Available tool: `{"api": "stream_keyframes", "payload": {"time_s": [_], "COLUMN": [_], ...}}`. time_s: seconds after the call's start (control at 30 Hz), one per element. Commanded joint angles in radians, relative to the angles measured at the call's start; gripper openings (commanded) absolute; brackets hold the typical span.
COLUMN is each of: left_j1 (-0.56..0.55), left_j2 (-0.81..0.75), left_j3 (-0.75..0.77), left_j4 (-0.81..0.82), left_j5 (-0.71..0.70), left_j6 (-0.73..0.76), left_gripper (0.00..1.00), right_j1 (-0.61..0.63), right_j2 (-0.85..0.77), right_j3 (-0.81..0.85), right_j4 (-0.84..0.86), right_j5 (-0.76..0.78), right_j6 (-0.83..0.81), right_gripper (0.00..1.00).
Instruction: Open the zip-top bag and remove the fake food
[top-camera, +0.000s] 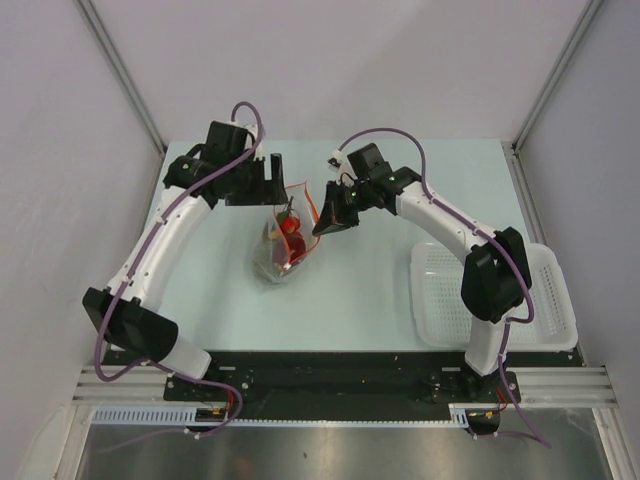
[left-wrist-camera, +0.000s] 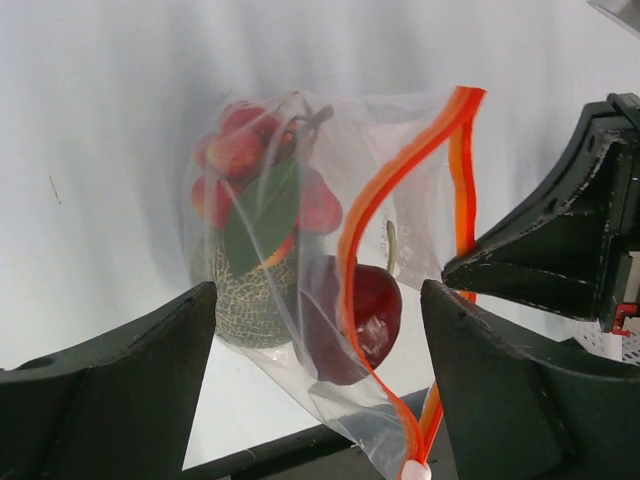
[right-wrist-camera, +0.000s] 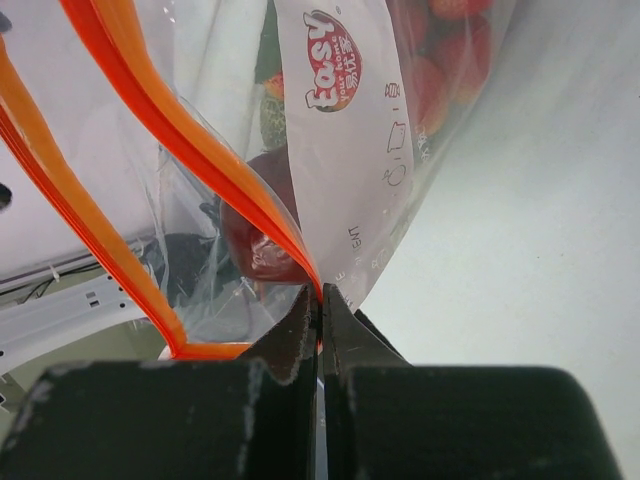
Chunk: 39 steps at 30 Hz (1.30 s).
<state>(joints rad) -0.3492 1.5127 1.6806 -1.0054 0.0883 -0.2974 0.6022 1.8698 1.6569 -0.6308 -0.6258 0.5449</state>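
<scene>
The clear zip-top bag (top-camera: 283, 248) rests on the table's middle with its mouth lifted toward the back. Its orange zip strip (left-wrist-camera: 372, 205) gapes, the two halves apart. Inside lies the fake food: a dark red apple (left-wrist-camera: 372, 312), a red-and-yellow cluster (left-wrist-camera: 248, 160) and a netted pale-green piece (left-wrist-camera: 238, 300). My right gripper (right-wrist-camera: 321, 297) is shut on one side of the bag's mouth, right at the strip, also seen from above (top-camera: 328, 220). My left gripper (left-wrist-camera: 318, 330) stands open; the bag's other lip hangs loose below its fingers (left-wrist-camera: 130, 390), touching neither.
A white mesh basket (top-camera: 548, 262) sits at the table's right edge, beside the right arm's base. Grey walls close in the back and both sides. The right gripper's black body (left-wrist-camera: 560, 250) hangs close to my left gripper's right finger.
</scene>
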Motion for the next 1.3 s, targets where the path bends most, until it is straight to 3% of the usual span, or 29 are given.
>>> {"api": "stream_keyframes", "payload": {"time_s": [0.0, 0.17, 0.33, 0.43, 0.47, 0.67, 0.77, 0.87, 1.0, 1.17, 1.27], "left_j1": [-0.063, -0.114, -0.111, -0.097, -0.094, -0.079, -0.079, -0.079, -0.091, -0.099, -0.099], "left_j2": [-0.01, -0.015, -0.08, -0.06, -0.054, -0.054, -0.046, -0.055, -0.085, -0.097, -0.085], "left_j3": [-0.018, -0.09, -0.159, -0.17, -0.173, -0.128, -0.121, -0.145, -0.202, -0.257, -0.262], "left_j4": [0.011, -0.016, -0.009, -0.009, -0.004, 0.002, -0.004, 0.048, 0.145, 0.218, 0.228], "left_j5": [-0.007, -0.117, -0.211, -0.199, -0.199, -0.164, -0.066, 0.058, 0.151, 0.16, 0.177], "left_j6": [-0.028, -0.075, -0.028, -0.016, -0.014, 0.001, 0.012, -0.023, -0.133, -0.175, -0.18], "left_gripper": [0.87, 0.83, 0.77, 0.56, 0.45, 0.08, 0.0, 0.0, 0.0, 0.0, 0.0], "right_j1": [-0.001, 0.005, 0.001, -0.002, -0.005, -0.028, -0.047, -0.051, -0.044, -0.018, 0.017], "right_j2": [-0.061, -0.06, -0.064, -0.061, -0.063, -0.064, -0.058, -0.04, -0.043, -0.044, -0.047], "right_j3": [0.035, 0.066, 0.064, 0.066, 0.067, 0.069, 0.093, 0.151, 0.179, 0.268, 0.366], "right_j4": [0.017, -0.006, -0.039, -0.055, -0.063, -0.138, -0.182, -0.237, -0.265, -0.368, -0.425], "right_j5": [-0.026, -0.012, 0.017, 0.031, 0.038, 0.113, 0.155, 0.189, 0.209, 0.345, 0.432], "right_j6": [0.016, 0.009, -0.034, -0.052, -0.069, -0.141, -0.181, -0.206, -0.192, -0.2, -0.224], "right_gripper": [0.0, 0.0, 0.0, 0.0, 0.0, 0.0, 0.0, 0.01, 0.32, 0.5, 0.54]}}
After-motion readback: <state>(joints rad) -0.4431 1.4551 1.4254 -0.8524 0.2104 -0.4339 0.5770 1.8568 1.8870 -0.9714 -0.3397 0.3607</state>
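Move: The bag's left rim lies about 3 cm back, 2 cm to the right and 5 cm below the open left gripper. The dark red fruit inside is some 8 cm back, 6 cm right and 11 cm below that gripper, the red berries about 3 cm back, 5 cm right and 12 cm down. The right gripper already pinches the right rim; from it the dark red fruit is 3 cm back, 5 cm left and 6 cm down. Bring the open left gripper down some 5 cm and back 3 cm, swinging right and then left again, and shut it on the bag's left rim; then carry that rim about 5 cm right. Hold the right rim with the right gripper, draw it about 4 cm right and slightly forward, then open, let go and rise about 3 cm as the wrist tilts. ##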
